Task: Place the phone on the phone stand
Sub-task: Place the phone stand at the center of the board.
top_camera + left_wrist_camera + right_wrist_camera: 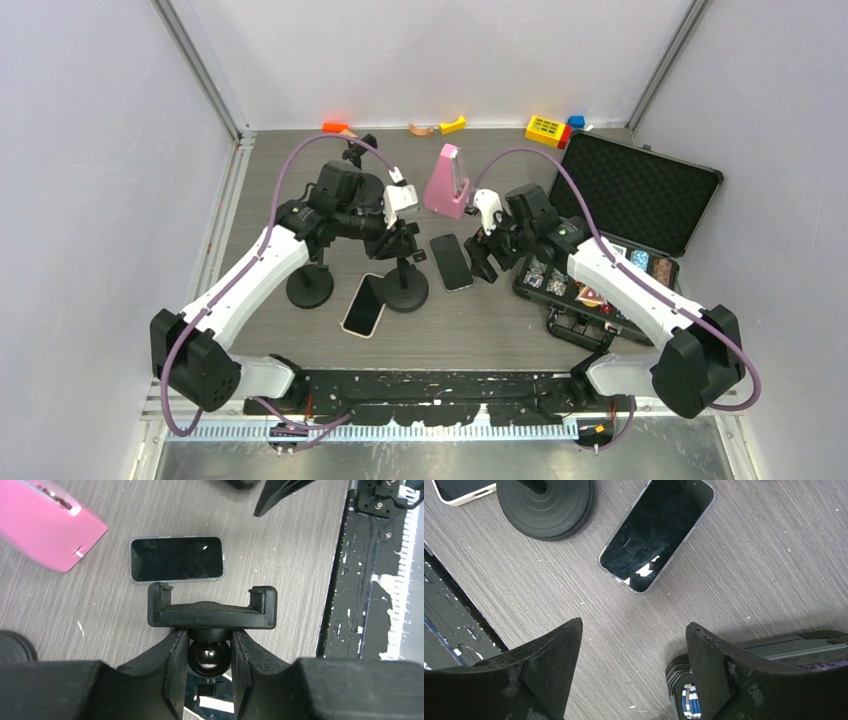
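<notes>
A dark phone (451, 262) (176, 559) (656, 532) lies flat, screen up, mid-table. A second phone in a pale case (363, 305) (461, 490) lies to its left. Between them stands the black phone stand (405, 288) on a round base (546, 505), its empty clamp (212, 607) at the top. My left gripper (401, 238) (209, 647) is shut on the stand's ball joint (209, 656) just under the clamp. My right gripper (486, 256) (634, 630) hangs open and empty over bare table, just right of the dark phone.
A second round black base (310, 287) stands left of the stand. A pink wedge-shaped block (447, 183) (42, 527) sits behind the phones. An open black case (630, 215) (774, 647) with small parts fills the right side. Small coloured toys (547, 129) line the back edge.
</notes>
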Available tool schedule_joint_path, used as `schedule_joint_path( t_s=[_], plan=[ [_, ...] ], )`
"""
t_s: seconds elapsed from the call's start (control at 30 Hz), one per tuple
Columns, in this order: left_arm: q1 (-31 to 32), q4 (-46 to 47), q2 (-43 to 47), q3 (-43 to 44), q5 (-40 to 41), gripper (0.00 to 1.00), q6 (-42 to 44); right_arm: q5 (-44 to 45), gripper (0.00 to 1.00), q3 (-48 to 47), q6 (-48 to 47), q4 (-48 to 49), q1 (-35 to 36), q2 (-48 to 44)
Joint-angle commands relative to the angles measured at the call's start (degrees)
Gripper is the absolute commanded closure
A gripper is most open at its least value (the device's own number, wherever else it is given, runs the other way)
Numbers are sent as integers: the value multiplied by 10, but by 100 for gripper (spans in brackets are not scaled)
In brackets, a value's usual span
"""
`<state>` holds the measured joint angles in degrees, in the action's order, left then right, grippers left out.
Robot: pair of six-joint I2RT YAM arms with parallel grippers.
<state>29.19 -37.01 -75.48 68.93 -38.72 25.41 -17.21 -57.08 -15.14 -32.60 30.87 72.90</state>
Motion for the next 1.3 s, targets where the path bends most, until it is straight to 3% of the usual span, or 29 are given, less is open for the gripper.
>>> schedule_joint_path(
  t_s=[0.0,0.37,0.6,0.97,1.27],
  plan=[
    [11,26,22,-3,-111,100,13,-10,19,0,-5,21,-2,0],
    [44,-13,25,6,-137,100,85,-2,19,9,1,33,-2,-2],
    [46,-49,19,-6,-106,100,196,4,19,13,5,37,-2,-1],
    [43,-186,-32,53,-42,100,453,21,19,18,13,50,-2,10],
    [17,-214,-53,55,-74,100,539,42,18,20,68,95,-2,40]
  ],
)
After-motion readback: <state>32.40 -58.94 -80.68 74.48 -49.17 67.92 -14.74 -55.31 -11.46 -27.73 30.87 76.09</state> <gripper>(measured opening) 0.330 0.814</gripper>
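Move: My left hand already holds a phone stand at the ball joint under its clamp; the bare spot it is bound for lies about 5 cm back, 1 cm right and some 18 cm below. The pink-framed phone lies about 9 cm left and 4 cm back of this hand, the black phone 11 cm right and 6 cm ahead, and another stand 23 cm left, level with it. From my idle right hand the spot is about 18 cm left, 4 cm back and 11 cm below. Keeping my pinch on the stand's ball joint, I draw my left hand back about 5 cm, swinging a little right on the way, then ease down some 2 cm while drifting back left, into the gap beside the pink-framed phone. My wrist turns steadily clockwise by over 30 degrees and, late on, tips the stand's head back towards me. My open right hand sinks about 2 cm at the end, edging forward. ##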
